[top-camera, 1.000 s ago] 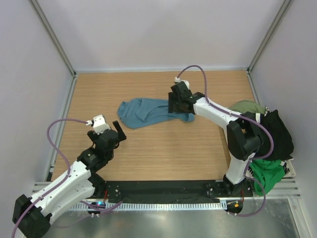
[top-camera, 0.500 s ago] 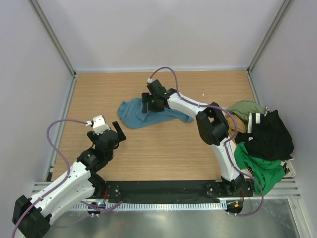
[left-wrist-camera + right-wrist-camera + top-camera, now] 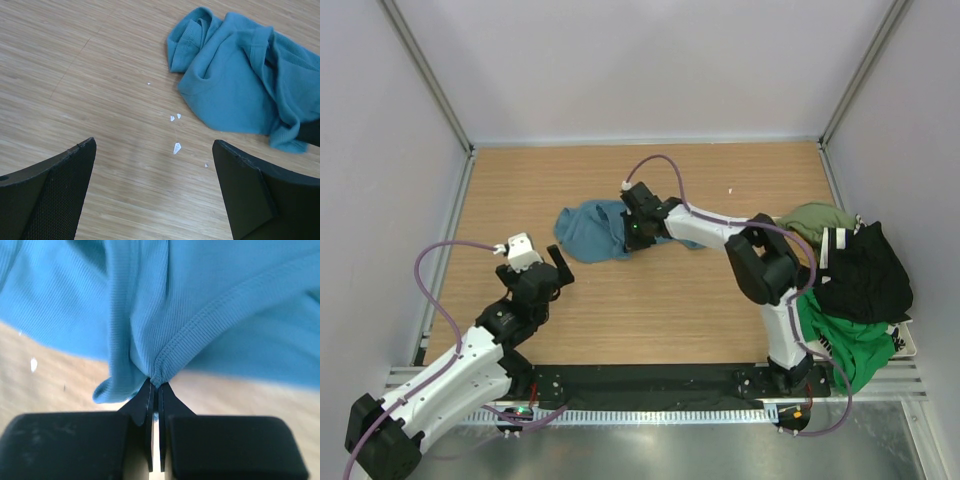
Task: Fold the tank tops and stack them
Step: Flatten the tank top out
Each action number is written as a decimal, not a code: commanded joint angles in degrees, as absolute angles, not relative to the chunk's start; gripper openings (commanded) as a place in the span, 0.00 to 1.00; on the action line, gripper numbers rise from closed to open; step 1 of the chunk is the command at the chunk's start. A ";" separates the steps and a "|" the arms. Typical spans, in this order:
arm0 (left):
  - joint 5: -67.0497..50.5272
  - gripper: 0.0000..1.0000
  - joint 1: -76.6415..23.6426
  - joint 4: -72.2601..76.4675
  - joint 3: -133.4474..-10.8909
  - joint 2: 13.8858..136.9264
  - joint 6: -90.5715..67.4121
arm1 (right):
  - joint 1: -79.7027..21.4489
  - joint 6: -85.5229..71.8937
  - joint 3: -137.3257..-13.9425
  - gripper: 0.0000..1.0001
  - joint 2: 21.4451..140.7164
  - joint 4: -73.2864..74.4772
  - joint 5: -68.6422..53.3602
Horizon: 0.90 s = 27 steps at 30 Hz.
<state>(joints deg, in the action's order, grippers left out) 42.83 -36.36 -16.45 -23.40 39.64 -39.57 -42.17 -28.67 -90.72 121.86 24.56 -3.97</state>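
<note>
A teal blue tank top (image 3: 595, 228) lies crumpled in the middle of the wooden table; it also shows in the left wrist view (image 3: 235, 85) and fills the right wrist view (image 3: 200, 300). My right gripper (image 3: 636, 238) is shut on a hemmed edge of it, the cloth pinched between the fingertips (image 3: 156, 386). My left gripper (image 3: 545, 268) hangs open over bare wood to the near left of the top, nothing between its fingers (image 3: 50, 195).
A pile of further tank tops sits at the right edge: olive (image 3: 815, 216), black (image 3: 865, 272) and green (image 3: 840, 340). Small white flecks (image 3: 177, 148) lie on the wood ahead of the left gripper. Grey walls close in the table.
My right arm swept left across the teal top, then came slightly nearer and its jaws closed on the cloth's edge. The top bunched up a little. The left arm stayed still.
</note>
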 commanded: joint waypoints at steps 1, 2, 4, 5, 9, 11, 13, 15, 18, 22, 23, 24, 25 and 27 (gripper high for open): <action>43.95 0.99 -36.12 -13.80 -23.73 39.99 -38.94 | -42.45 -26.81 -83.27 0.01 108.83 23.29 -0.27; 43.86 0.99 -36.12 -13.89 -23.82 40.08 -38.94 | -42.36 -26.46 -81.58 0.01 107.16 23.29 -0.26; 43.60 0.98 -36.12 -13.89 -23.99 40.25 -38.58 | -42.36 -25.06 -76.85 0.01 102.49 23.29 2.55; 43.51 0.98 -36.12 -13.97 -23.99 40.25 -38.58 | -42.36 -24.61 -75.60 0.01 101.00 23.20 2.98; 43.68 0.98 -36.12 -14.59 -24.35 40.08 -38.41 | -41.84 -22.94 -70.58 0.01 95.99 24.08 4.65; 43.95 0.97 -36.12 -14.59 -24.17 40.08 -38.50 | -41.14 -23.20 -67.86 0.01 94.49 24.96 6.41; 43.86 0.98 -36.12 -14.15 -24.17 40.34 -38.41 | -40.70 -23.81 -64.53 0.01 91.43 25.75 7.47; 43.16 0.98 -36.12 -13.89 -24.43 41.48 -38.23 | -40.43 -25.22 -61.71 0.01 88.78 26.01 10.01; 41.93 0.97 -36.12 -13.80 -25.31 43.33 -37.88 | -40.26 -28.63 -55.21 0.01 82.90 27.07 16.33; 40.96 0.97 -36.12 -13.71 -25.93 45.09 -37.88 | -37.89 -36.90 -46.00 0.08 74.11 31.36 30.21; 40.78 0.97 -36.12 -13.62 -26.01 45.17 -37.88 | -36.75 -39.09 -44.75 0.11 71.05 31.90 32.06; 40.61 0.97 -36.12 -13.45 -26.02 45.44 -37.88 | -34.22 -39.98 -43.69 0.12 69.62 31.90 32.60; 40.43 0.96 -36.12 -13.53 -26.02 45.44 -37.88 | -33.23 -39.47 -42.03 0.21 68.48 30.08 31.39; 39.82 0.96 -36.12 -13.45 -26.02 45.44 -37.79 | -32.52 -38.68 -42.10 0.44 66.02 28.14 27.36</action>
<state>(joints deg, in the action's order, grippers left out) 40.14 -36.36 -16.10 -23.46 45.41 -38.33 -33.71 -35.66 -42.52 69.21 30.55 24.77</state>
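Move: The right hand still pinches an edge of the blue tank top just above the table; the bare table where this edge is taken lies about 26 cm to its right and 10 cm back. The tank top's bunched left part is some 10 cm left and 5 cm ahead of this hand, its free right end about 16 cm right and level with it. From the left hand, that bare spot lies roughly 47 cm right, level fore and aft, and about 10 cm below. Sweeping to the right and partly back, the right hand draws the pinched edge of the tank top some 26 cm across towards the bin side, first lifting about 7 cm and then sinking about half of that. The wrist turns some 30 degrees clockwise, mostly late, and at the end the fingers part and let go of the cloth. The open left hand only dips about 2 cm. ##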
